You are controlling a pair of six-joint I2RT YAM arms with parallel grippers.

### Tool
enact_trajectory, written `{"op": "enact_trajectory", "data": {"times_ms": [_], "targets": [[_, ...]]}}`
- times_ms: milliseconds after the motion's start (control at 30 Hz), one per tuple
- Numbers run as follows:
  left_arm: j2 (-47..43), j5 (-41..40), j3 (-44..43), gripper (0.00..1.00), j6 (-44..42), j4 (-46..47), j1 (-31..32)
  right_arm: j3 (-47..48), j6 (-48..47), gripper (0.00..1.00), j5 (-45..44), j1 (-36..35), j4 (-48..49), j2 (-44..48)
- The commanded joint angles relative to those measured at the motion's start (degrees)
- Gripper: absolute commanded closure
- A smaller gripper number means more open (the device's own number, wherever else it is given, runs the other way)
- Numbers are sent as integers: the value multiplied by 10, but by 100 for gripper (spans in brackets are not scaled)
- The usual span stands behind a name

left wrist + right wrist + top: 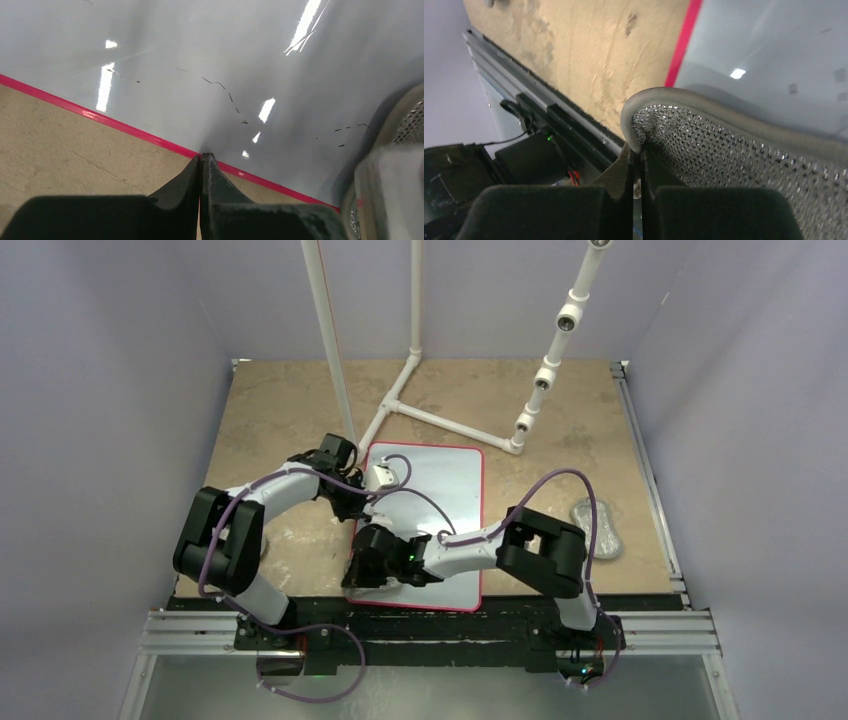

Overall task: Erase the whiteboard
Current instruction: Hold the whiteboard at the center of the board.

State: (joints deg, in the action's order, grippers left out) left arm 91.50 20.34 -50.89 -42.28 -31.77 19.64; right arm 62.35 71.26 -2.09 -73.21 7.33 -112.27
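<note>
The whiteboard [445, 490], glossy white with a thin red border, lies flat in the middle of the table. Faint black pen strokes [220, 85] show on the whiteboard [210, 55] in the left wrist view. My left gripper [363, 507] is shut and holds nothing. Its tips [202, 156] sit on the red border at the board's left edge. My right gripper [360, 573] is over the board's near left corner, shut on the rim of a grey mesh pad [744, 150]. That pad's edge [400, 145] also shows, blurred, at the right of the left wrist view.
A second grey pad [597, 527] lies on the tan tabletop to the right of the board. A white pipe frame [440, 420] stands just behind the board. Metal rails [420, 625] run along the near edge, and grey walls close in the sides.
</note>
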Motion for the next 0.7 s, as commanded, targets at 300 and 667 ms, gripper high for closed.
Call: {"op": "enact_trajectory", "data": {"times_ms": [300,667], "targets": [[40,-82,28,100,-10,-51,-2,-208,3,100,-50,-1,-72,139],[52,-85,23,100,-3,-49,-2,-10,-105,100,-34,-11,-64,3]]}}
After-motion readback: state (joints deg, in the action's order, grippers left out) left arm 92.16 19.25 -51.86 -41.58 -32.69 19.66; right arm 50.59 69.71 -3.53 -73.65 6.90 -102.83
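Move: The whiteboard's middle lies about 14 cm to the right of the right hand and 12 cm ahead, a couple of centimetres lower; this hand holds the grey eraser at the near left corner, which is about 4 cm behind it. From the left hand, whose shut fingers are already on the left red edge, the board's middle is about 13 cm right and 1 cm back. The white frame's foot stands some 15 cm ahead of that hand and 1 cm right. The whiteboard stays held by the left hand, its shut fingertips still set on the left red edge without travelling. Over the near left part of the board the right hand keeps its pinch on the grey eraser and scrubs: a touch left, then a quick sweep of about 10 cm right, drawing back some 2 cm towards the base, then about 4 cm left again. ##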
